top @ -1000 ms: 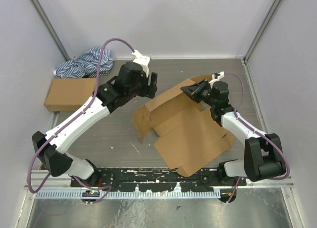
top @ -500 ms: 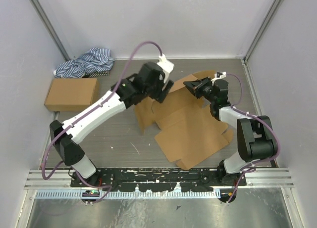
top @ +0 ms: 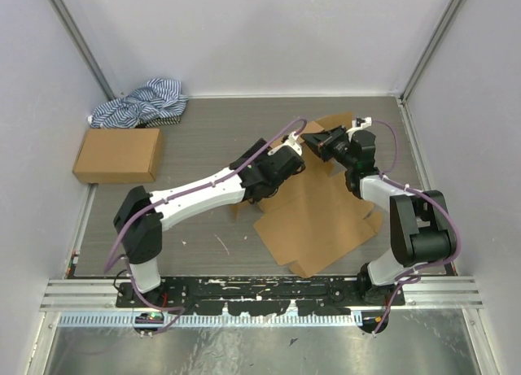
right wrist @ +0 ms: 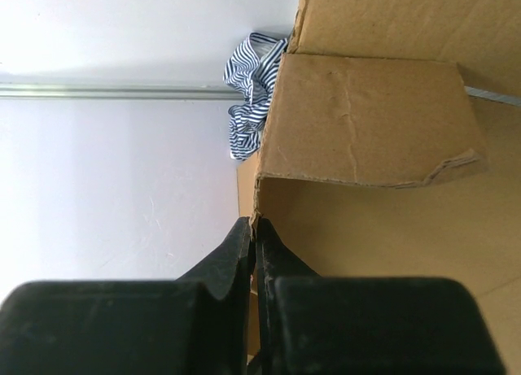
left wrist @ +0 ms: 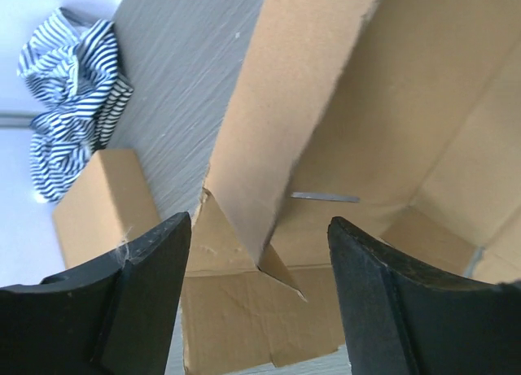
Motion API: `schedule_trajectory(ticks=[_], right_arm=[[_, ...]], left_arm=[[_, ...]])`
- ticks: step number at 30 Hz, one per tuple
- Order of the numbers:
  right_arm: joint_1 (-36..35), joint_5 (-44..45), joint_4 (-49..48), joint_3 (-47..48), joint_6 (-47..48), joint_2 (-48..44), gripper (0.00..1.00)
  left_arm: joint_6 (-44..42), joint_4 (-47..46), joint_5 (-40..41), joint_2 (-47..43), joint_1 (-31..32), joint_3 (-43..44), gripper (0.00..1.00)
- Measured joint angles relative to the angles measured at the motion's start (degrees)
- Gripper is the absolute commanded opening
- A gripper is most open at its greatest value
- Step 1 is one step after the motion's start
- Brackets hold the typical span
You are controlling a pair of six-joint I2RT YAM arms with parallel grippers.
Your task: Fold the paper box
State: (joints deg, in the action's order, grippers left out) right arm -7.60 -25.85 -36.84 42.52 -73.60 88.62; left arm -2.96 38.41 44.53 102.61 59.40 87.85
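The paper box (top: 321,216), plain brown creased cardboard, lies partly opened at the centre right of the table. My right gripper (top: 320,144) is shut on the edge of its far flap and holds that flap raised. In the right wrist view the right gripper (right wrist: 255,228) pinches the thin cardboard edge under the folded flap (right wrist: 366,123). My left gripper (top: 264,184) hangs low over the box's left side. In the left wrist view the left gripper (left wrist: 259,257) is open, with an upright panel (left wrist: 285,123) of the box rising between and beyond its fingers, apart from both.
A sealed brown carton (top: 119,154) lies at the left with a blue-and-white striped cloth (top: 140,103) behind it in the back left corner. Both also show in the left wrist view, the carton (left wrist: 102,208) and the cloth (left wrist: 73,98). Grey walls enclose the table.
My left arm has come down over the box's left side, jaws still open. My right gripper kept its hold on the flap and drew back slightly.
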Motion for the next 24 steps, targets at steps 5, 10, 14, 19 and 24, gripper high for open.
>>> schedule_trajectory(ticks=[5,10,14,19,24], right_arm=[[0.00,-0.46,0.00,0.00,0.02,-0.31,0.09],[0.00,-1.03,0.02,-0.02,0.04,-0.44,0.09],[0.00,-1.07,-0.02,-0.02,-0.02,-0.52,0.10],[0.00,-1.09,-0.11,-0.13,-0.28,-0.52,0.10],[-0.66,-1.09,-0.96,-0.39,-0.83,-0.50,0.11]], left_arm=[[0.37,0.02,6.91,3.13,-0.09,0.79,0.56],[1.27,-0.17,10.05,3.63,-0.11,0.79,0.40],[1.31,-0.46,11.61,3.63,0.02,0.79,0.39],[0.81,-0.85,13.16,3.52,-0.04,0.76,0.38],[-0.22,-1.51,13.46,2.51,-0.92,0.74,0.38]])
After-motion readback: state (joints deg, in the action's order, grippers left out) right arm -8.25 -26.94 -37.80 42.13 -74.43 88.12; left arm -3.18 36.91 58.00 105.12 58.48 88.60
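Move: The raised wall's left corner lies just beyond the left hand's open fingers, some 2 cm ahead, 1 cm left and 2 cm below. The wall's right end is about 5 cm ahead, 13 cm right and at its height; the left side flap hangs about 4 cm back, 4 cm left and 8 cm lower. That right end is already in the right fingers, the left corner about 14 cm left, 4 cm back and 2 cm below them. The raised wall's left corner is taken between the left fingers, which close to about half their gap, one outside the panel and one inside, as the hand goes left and forward about 3.5 cm, then rises slightly, turning some 10 degrees counter-clockwise and tipping up. The right hand keeps its pinch on the wall's right end, drifting about 1 cm left and back. ##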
